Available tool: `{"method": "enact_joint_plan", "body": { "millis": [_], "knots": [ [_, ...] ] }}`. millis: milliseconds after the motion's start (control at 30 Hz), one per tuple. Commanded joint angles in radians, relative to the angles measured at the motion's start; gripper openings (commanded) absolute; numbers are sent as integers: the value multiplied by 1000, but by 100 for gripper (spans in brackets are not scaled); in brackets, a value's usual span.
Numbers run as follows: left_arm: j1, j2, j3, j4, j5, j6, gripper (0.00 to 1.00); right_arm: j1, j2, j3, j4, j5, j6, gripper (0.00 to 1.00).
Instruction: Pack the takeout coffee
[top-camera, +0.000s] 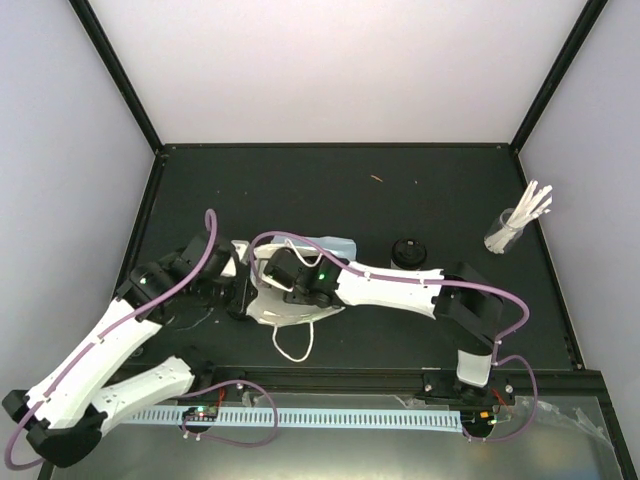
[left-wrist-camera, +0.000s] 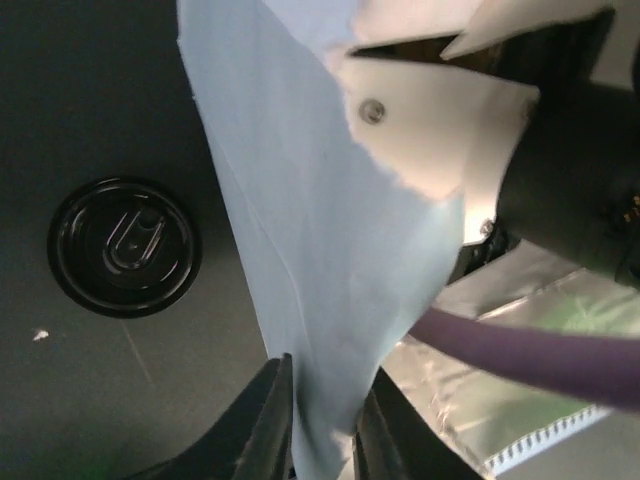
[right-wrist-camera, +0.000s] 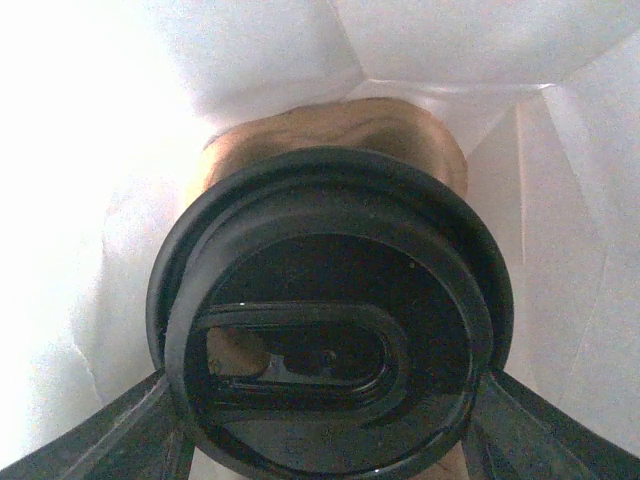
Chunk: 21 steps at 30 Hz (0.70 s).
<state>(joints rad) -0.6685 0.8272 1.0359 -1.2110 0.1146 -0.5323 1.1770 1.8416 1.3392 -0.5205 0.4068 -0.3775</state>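
A light-blue paper bag (top-camera: 330, 246) stands upright at the middle of the table. My left gripper (left-wrist-camera: 325, 385) is shut on the bag's blue wall (left-wrist-camera: 300, 250) at its left edge. My right gripper (right-wrist-camera: 325, 405) reaches into the bag's white inside and is shut on a coffee cup, whose black lid (right-wrist-camera: 330, 320) fills the view. Behind that lid shows the brown pulp carrier (right-wrist-camera: 330, 130). A second cup with a black lid (top-camera: 408, 253) stands on the table right of the bag, and another lid (left-wrist-camera: 125, 247) shows in the left wrist view.
A clear glass of white sticks (top-camera: 515, 225) stands at the far right. The bag's white handle (top-camera: 295, 345) loops toward the near edge. My right arm (top-camera: 400, 285) stretches across the table's middle. A small orange scrap (top-camera: 377, 179) lies at the back.
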Motion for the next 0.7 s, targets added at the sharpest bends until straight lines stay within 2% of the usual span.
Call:
{"method": "enact_joint_plan", "body": {
  "millis": [0,100,400,667],
  "knots": [
    [-7,78,77,-46,-91,-18,12,-30,71,4,-137,-63,17,43],
    [-7,134,143,-84,-89,-12,2,-37,79,21,-161,-40,10,43],
    [4,310,422,-173,-19,16,2,-75,93,49,-228,10,-5,43],
    [135,382,476,-139,172,75,1,-118,138,85,-275,-38,-44,43]
  ]
}}
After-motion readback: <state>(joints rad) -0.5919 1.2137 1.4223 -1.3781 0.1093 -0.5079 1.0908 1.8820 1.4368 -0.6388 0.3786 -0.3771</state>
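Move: Between the left hand's nearly closed fingers lies the paper bag's left rim; the bag's middle is some 9 cm right, 4 cm ahead and 9 cm lower. A loose black lid lies on the table about 5 cm ahead and 5 cm left of that hand, 20 cm below. The right hand holds a black-lidded cup inside the bag, with the cup carrier some 8 cm below and 2 cm ahead; the other coffee cup stands roughly 25 cm right and 6 cm ahead of this hand. Closing fully on the bag's left rim, the left fingers pinch the paper while the hand goes about 5 cm forward, soon rising some 3 cm as well and tilting slightly. Inside the bag, the right hand keeps its grip on the lidded cup and eases about 3 cm forward and 2 cm to the right, its opening unchanged. ##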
